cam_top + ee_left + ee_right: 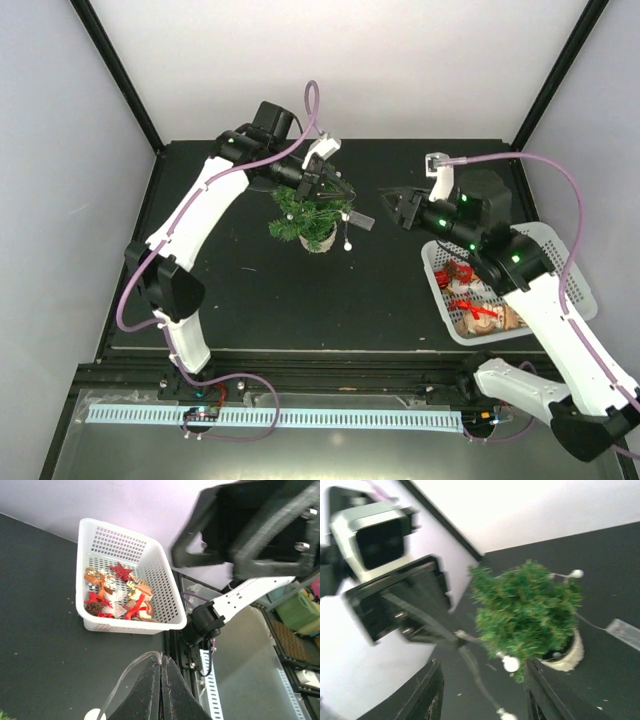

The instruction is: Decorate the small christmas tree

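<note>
The small christmas tree (303, 220) stands in its white pot (319, 241) at the back middle of the dark table. A clear string of white balls (124, 674) lies over the branches. My left gripper (349, 196) hovers just right of the treetop, shut on that string (475, 675), which is pinched at the fingertips (161, 662). One ball (348, 244) dangles beside the pot, and others (510, 663) sit on the tree (525, 610). My right gripper (384, 212) faces the tree from the right, open and holding nothing (482, 697).
A white mesh basket (549, 238) at the right, under my right arm, holds red and brown ornaments (120, 595). A small clear piece (622, 630) lies on the table right of the pot. The table's front rail (300, 368) runs along the near edge.
</note>
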`<state>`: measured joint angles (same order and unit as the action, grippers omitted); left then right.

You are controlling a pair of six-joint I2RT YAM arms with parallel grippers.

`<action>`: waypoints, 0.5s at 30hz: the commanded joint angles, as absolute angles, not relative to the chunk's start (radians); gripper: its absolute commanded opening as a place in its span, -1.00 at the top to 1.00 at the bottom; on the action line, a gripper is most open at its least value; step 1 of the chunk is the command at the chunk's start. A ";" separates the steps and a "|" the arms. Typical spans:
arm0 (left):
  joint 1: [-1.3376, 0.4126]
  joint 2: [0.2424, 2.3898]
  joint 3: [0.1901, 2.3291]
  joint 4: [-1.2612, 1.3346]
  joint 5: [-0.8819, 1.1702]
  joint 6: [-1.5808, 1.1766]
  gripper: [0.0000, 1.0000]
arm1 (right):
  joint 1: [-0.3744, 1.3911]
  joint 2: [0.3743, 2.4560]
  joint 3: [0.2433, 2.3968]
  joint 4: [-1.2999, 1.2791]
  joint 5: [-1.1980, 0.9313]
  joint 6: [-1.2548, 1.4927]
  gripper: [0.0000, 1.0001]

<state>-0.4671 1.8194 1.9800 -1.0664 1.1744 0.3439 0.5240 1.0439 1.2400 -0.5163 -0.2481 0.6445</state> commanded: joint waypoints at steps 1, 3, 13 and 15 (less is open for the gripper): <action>-0.492 1.832 2.034 -1.004 1.228 0.249 0.97 | 0.527 0.998 1.175 -0.460 -0.442 0.641 0.08; -0.495 1.835 2.034 -0.999 1.243 0.236 0.97 | 0.530 0.992 1.151 -0.468 -0.474 0.636 0.08; -0.507 1.826 2.012 -0.985 1.285 0.207 0.97 | 0.532 1.051 1.144 -0.473 -0.513 0.600 0.08; -0.511 1.821 2.005 -0.983 1.285 0.207 0.97 | 0.533 1.068 1.148 -0.460 -0.521 0.601 0.08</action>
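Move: From the right hand, the free stretch of the light string, hanging from the left fingertips, lies about 7 cm to the left, 4 cm lower and level in depth. The Christmas tree stands some 13 cm to this hand's left, 8 cm farther out and 22 cm below. The battery box lies about 3 cm left, 12 cm farther out and 35 cm down. From the left hand, that hanging string is straight below, around 4 cm. Back by about 3 cm and slightly up at first, then down nearly 5 cm and left about 3 cm, the right hand closes in on the string hanging from the left fingers, swinging its half-open fingers some 15 degrees counter-clockwise; they don't close. The left hand keeps its pinch on the string, easing up and a little to the right and back. ##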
